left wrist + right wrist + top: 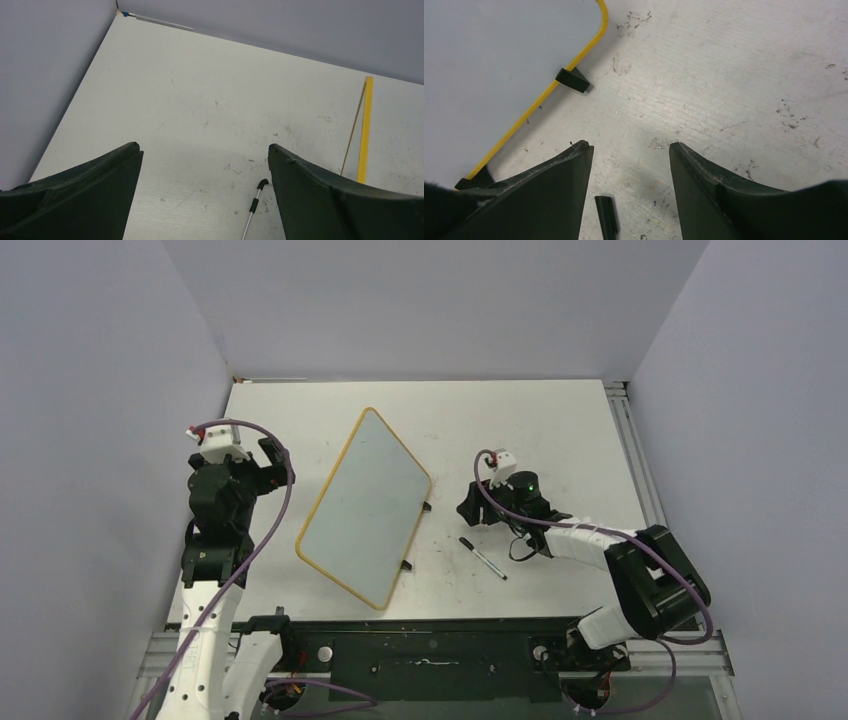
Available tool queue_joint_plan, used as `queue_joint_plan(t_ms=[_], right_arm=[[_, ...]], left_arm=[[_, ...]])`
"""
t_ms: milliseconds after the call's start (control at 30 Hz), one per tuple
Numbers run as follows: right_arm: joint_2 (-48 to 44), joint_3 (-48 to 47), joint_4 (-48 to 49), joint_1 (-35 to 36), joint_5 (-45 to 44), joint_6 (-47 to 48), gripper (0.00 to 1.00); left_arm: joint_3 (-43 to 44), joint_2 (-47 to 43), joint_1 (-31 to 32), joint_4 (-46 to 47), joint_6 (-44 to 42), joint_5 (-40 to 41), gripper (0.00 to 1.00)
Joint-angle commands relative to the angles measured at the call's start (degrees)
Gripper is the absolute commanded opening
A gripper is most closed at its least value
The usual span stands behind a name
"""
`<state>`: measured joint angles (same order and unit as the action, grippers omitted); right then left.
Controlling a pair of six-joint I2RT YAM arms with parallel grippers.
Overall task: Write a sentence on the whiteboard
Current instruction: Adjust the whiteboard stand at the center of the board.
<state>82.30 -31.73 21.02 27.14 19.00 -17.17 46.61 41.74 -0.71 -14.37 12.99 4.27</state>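
The whiteboard, pale and glossy with a thin yellow frame, lies tilted on the table's middle; its face shows no writing, so the sentence is not in view. A marker with a black cap lies flat on the table right of the board. My right gripper hovers just behind it, open; in the right wrist view the marker's black end lies on the table below the gap of the right gripper, untouched. My left gripper stands open left of the board, and in its wrist view the left gripper is empty.
Two black clip feet sit on the board's right edge. The board's yellow frame shows at the right of the left wrist view, with a thin white rod with black tips on the table. Grey walls enclose the white tabletop.
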Motion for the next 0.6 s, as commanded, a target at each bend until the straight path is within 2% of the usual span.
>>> queue_joint_plan(t_ms=[0,367,567], right_arm=[[4.29,-2.91,7.58,-0.65,3.0,3.58,0.59],[15.27,-10.45,9.68,0.58,8.13,8.6,0.58],[17.92,-12.48,7.13,4.83,5.22,13.75,0.56]], left_arm=[[0.32,0.54,0.23,0.93,-0.51,0.32,0.96],[0.19,0.78,0.01,1.32,-0.43,-0.66,0.96],[0.32,0.89,-0.06,1.3,-0.38,-0.97,0.96]])
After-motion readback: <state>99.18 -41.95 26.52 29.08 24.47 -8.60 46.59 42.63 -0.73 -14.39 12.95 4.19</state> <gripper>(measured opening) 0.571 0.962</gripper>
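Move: Some 9 cm to the right hand's left and about 2 cm ahead, roughly 3 cm lower, is the whiteboard stand's far black foot. The near foot is about 12 cm back and 13 cm left of the hand; the pen lies about 10 cm back and 4 cm right, some 5 cm below. From the left hand, the far foot is around 33 cm right, 2 cm ahead and 26 cm down. Closing in on the stand's far foot, the right hand first sinks about 2.5 cm almost straight down, then levels off and slides left and forward over the table, ending some 4 cm farther left and 3 cm farther out. It turns about 10 degrees counter-clockwise, fingers still half open and short of the foot. ##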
